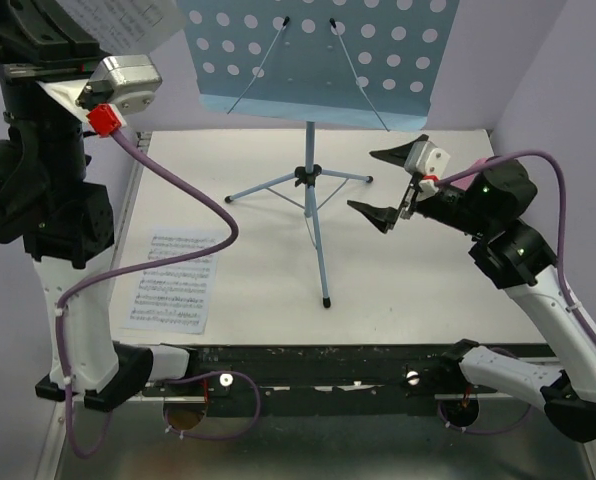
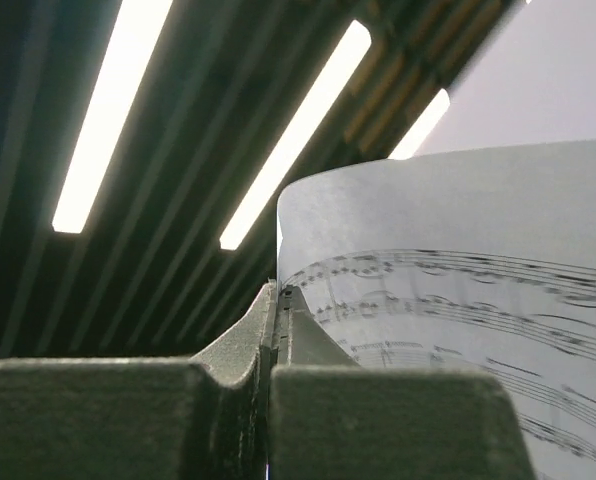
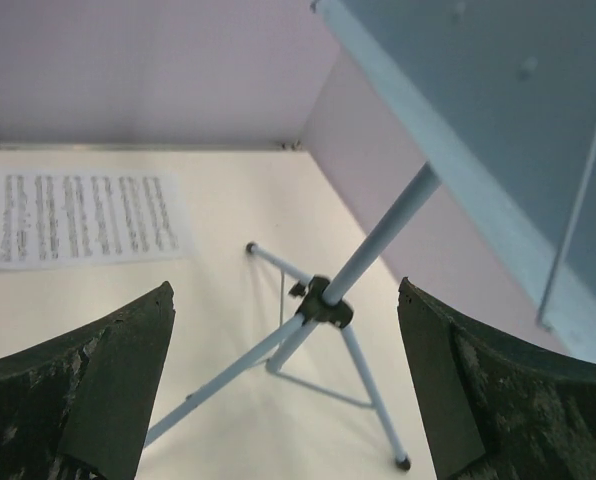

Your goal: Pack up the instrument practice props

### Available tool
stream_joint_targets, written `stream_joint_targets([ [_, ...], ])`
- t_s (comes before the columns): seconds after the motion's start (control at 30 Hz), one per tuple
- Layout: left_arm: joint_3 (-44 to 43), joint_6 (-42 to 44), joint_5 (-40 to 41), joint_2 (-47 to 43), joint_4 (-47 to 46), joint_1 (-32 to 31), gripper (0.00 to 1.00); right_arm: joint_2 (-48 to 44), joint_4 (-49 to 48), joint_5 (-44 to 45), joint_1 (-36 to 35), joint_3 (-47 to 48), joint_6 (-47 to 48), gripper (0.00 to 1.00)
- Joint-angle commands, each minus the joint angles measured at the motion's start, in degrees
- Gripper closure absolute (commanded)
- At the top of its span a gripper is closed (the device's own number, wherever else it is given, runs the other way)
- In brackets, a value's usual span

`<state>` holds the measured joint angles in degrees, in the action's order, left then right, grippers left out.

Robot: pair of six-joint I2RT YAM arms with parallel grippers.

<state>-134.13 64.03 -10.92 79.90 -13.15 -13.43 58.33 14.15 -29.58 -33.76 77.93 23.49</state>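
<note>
The light-blue music stand (image 1: 314,170) rises on its tripod at the back middle of the table, its hole-punched desk (image 1: 318,50) on top. One white sheet-music page (image 1: 175,278) lies flat on the table at the left. My left gripper (image 1: 83,30) is raised high at the top left, shut on the edge of another sheet-music page (image 2: 458,300). My right gripper (image 1: 386,184) hovers just right of the stand's pole (image 3: 378,240), wide open with nothing between its fingers. Through that gap I look at the tripod hub (image 3: 323,300).
Lilac walls close in the table at the back and on both sides. The stand's three thin legs (image 1: 268,187) spread over the table's middle. A dark rail (image 1: 308,365) runs along the near edge between the two arm bases.
</note>
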Motion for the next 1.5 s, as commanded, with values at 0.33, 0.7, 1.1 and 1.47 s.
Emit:
stream_joint_targets([
  [0.33, 50.34, 9.01, 17.16, -26.1, 12.18, 21.25, 1.0, -6.12, 0.7, 4.27, -0.17, -12.8, 2.88, 0.01],
  [0.7, 77.52, -8.2, 3.82, -41.57, 34.22, 21.08, 1.0, -6.29, 2.72, 5.41, -0.17, -13.86, 5.52, 0.01],
  [1.1, 68.83, -30.88, -19.66, -41.75, 60.77, 20.29, 1.0, -7.52, 2.99, 7.26, -0.17, -17.46, 5.17, 0.01],
  [1.47, 64.7, -34.76, -17.12, -42.72, 65.62, 18.97, 1.0, -6.03, 2.9, 6.91, -0.17, -17.03, 4.64, 0.01],
])
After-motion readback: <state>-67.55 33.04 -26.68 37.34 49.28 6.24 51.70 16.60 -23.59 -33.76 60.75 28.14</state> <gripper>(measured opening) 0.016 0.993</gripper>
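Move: Below the left hand, which already pinches a sheet-music page by its edge, the laid sheet lies on the table roughly 80 cm down, 7 cm ahead and 10 cm to the left. The music desk is about 23 cm ahead, 28 cm right and 20 cm below. From the open, empty right hand, the tripod hub sits some 18 cm ahead, 12 cm left and 28 cm lower. Swooping about 50 cm down towards the laid sheet, the left hand first swings out forward and left, then curls back right and towards the base, keeping its pinch on the page; its wrist tips some 95 degrees, from fingers up to fingers forward and slightly down. The right hand sinks about 11 cm beside the stand, fingers still wide open, touching nothing. ##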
